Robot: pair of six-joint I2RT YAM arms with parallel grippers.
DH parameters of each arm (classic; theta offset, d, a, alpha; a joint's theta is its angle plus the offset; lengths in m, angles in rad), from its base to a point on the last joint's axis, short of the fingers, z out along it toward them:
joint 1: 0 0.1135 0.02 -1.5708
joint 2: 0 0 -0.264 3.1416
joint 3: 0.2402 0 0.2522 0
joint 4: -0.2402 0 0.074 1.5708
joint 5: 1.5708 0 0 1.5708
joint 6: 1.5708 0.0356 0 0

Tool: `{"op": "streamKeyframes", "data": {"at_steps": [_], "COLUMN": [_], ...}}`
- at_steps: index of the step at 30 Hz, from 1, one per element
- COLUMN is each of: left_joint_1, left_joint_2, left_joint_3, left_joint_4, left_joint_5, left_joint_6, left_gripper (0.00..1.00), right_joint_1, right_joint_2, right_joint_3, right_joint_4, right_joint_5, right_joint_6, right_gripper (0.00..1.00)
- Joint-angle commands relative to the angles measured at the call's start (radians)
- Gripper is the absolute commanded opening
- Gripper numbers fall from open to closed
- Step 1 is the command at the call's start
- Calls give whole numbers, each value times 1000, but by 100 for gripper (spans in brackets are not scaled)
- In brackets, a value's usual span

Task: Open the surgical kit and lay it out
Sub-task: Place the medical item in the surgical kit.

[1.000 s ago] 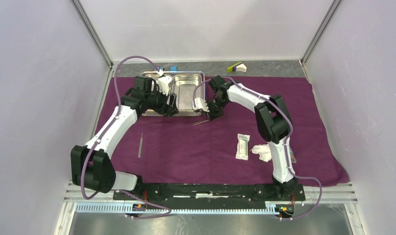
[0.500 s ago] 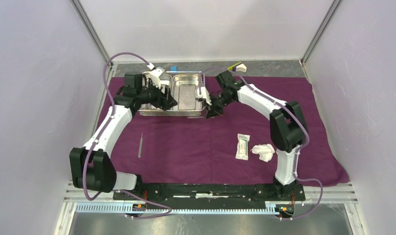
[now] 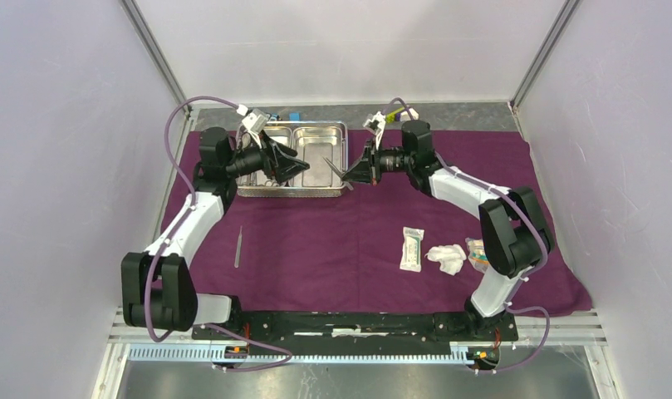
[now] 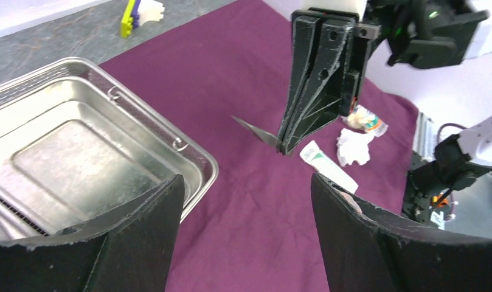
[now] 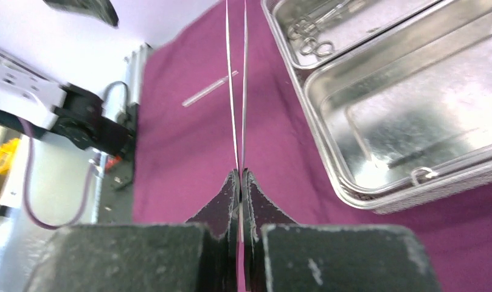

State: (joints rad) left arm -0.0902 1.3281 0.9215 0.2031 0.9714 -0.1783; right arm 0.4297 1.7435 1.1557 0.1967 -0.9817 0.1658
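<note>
The dark purple cloth [image 3: 332,241] lies spread over the table. At its back edge stands the two-compartment steel tray [image 3: 274,194], with ring-handled forceps [image 5: 313,33] in one compartment. My right gripper [image 3: 350,174] [image 5: 240,176] is shut on slim tweezers [image 5: 236,91] [image 4: 255,131], held in the air just right of the tray, tips pointing left. My left gripper [image 3: 297,167] [image 4: 246,201] hovers over the tray's front, open and empty, facing the right gripper. A second metal tool [image 3: 238,247] lies on the cloth at left. White packet [image 3: 412,248], gauze [image 3: 446,258] and clear packet [image 3: 476,253] lie at right.
A small blue block [image 3: 294,115] and a yellow-green and white piece [image 4: 137,12] sit on the grey strip behind the cloth. Walls close in the left, right and back. The arm bases line the near edge.
The right gripper has lifted the tweezers from the cloth and swung up and back, now pointing left. The left gripper rose off the tray, turned to face right and opened wider.
</note>
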Motion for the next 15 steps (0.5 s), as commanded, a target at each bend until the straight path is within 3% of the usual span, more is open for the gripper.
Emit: {"op": "streamKeyframes", "data": {"at_steps": [1,4,15], "left_joint_1": [-28,-42,-130], "left_joint_2": [2,35,133], "left_joint_3": [-39,-47,-76], "left_joint_4": [304,369,652], "left_joint_5": [91,90,83], "left_joint_6": [-163,-208,-440], "left_gripper": [83,82,80], "right_joint_1": [1,2,1], "right_joint_2": [-30,-11,-23], "right_joint_3": [-93,-134,-168], "right_joint_4": [594,813,854], "right_joint_5": [-74,-73,-43], "right_joint_6": [558,744,780], "right_gripper": [0,0,0]}}
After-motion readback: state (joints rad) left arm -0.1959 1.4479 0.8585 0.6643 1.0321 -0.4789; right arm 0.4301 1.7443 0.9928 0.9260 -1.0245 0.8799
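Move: The tweezers, already held in my right hand, lie about 8 cm to the right of my open left hand, 1 cm back and some 6 cm lower. The tray's middle is roughly 12 cm ahead of my left hand, 4 cm to its left and 22 cm below. From my right hand, the open left gripper is about 9 cm to the left, 1 cm ahead and 7 cm higher; the white packet lies around 18 cm to the right of my right hand, 13 cm back and 18 cm down. I bring both hands together over the tray's near right part. My right hand keeps its pinch on the tweezers and lifts them about 6 cm, drawing back a little, while its fingers swing up some 20 degrees to near level. My left hand, fingers staying wide open, slides about 5 cm to the right towards the tweezers, turning slightly clockwise and tipping its fingertips up. ##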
